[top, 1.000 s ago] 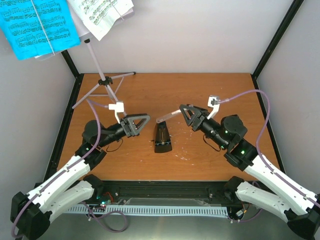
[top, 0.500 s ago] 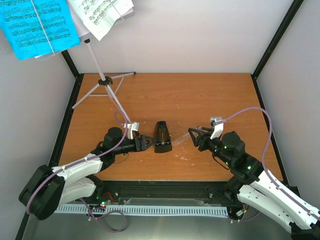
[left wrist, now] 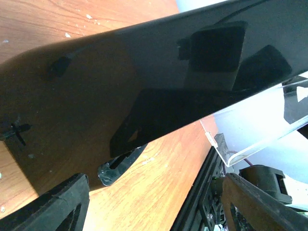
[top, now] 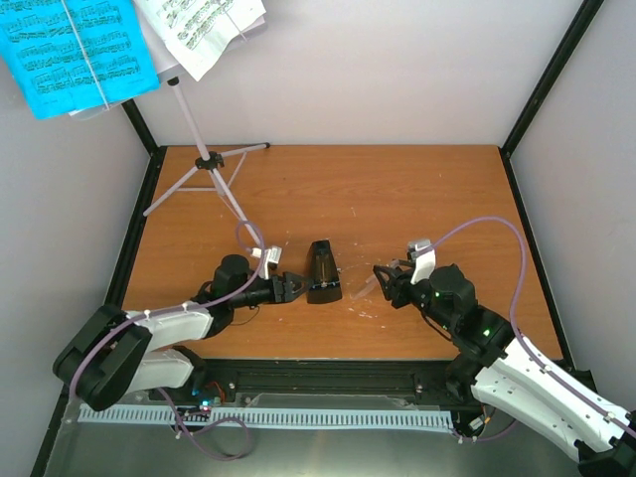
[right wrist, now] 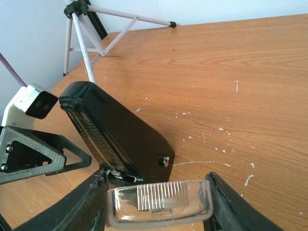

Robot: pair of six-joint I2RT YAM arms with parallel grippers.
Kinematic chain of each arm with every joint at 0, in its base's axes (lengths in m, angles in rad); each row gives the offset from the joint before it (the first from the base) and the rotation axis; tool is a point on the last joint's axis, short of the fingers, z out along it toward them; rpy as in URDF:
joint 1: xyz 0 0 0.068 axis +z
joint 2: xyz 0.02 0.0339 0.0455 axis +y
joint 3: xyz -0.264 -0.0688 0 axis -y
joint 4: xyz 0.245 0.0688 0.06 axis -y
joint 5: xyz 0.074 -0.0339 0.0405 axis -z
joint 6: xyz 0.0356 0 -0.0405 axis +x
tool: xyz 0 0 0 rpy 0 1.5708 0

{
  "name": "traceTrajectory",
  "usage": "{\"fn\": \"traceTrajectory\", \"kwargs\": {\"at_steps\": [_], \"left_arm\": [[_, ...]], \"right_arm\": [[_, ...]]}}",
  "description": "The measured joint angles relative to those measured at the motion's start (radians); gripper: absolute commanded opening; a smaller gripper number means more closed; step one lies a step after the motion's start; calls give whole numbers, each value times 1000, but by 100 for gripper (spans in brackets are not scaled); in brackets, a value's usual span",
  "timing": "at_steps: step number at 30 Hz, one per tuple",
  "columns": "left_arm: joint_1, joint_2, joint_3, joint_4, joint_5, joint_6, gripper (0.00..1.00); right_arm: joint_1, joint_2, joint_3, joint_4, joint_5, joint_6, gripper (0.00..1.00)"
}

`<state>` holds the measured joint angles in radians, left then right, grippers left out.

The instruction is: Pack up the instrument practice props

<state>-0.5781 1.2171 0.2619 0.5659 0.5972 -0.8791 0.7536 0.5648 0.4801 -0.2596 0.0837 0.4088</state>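
The black pyramid metronome (top: pixel 321 270) stands on the wooden table (top: pixel 397 189), its scale face uncovered (right wrist: pixel 96 139). My left gripper (top: pixel 295 288) sits low at its left side, jaws open; in the left wrist view the black body (left wrist: pixel 144 72) fills the space just ahead of the gripper (left wrist: pixel 154 204). My right gripper (top: pixel 383 281) is shut on the clear cover (right wrist: pixel 159 204), held just right of the metronome (right wrist: pixel 120 139). The silver music stand (top: pixel 204 164) stands at the back left, carrying blue music sheets (top: pixel 75 55) and white ones (top: pixel 204 30).
The stand's tripod legs (right wrist: pixel 86 29) spread over the table's back left corner. Grey walls and a black frame post (top: pixel 552 75) close in the sides. A black rail (top: pixel 328 373) runs along the near edge between the arm bases.
Both arms came down beside the metronome. The left gripper reached its left side and its jaws narrowed. The right gripper brought the clear cover down to its right.
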Motion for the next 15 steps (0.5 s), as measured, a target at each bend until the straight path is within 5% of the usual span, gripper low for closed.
{"fn": "traceTrajectory", "kwargs": {"at_steps": [15], "left_arm": [[-149,317,126,179,8,34,76]], "right_arm": [[0,-85,-18,-59,40,-31,36]]}}
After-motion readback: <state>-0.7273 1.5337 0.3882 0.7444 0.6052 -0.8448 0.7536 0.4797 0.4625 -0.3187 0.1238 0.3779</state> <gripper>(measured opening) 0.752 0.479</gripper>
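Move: The metronome stands about 6 cm to the left hand's right and 3 cm farther out, its middle some 3 cm above the fingers. The near foot of the music stand is roughly 9 cm ahead of that hand, 7 cm to its left and 6 cm lower; the clear cover, already gripped by the right hand, is about 15 cm to its right and 7 cm higher. From the right hand the metronome lies some 14 cm left, 4 cm ahead and 7 cm lower. The left hand's open fingertips come against the metronome's left side, low and near its front, and push it to the right: the hand sinks about 2 cm, then sweeps right some 6 cm, swinging about 10 degrees clockwise, fingers staying open. The right hand keeps hold of the clear cover and eases a little to the right. ##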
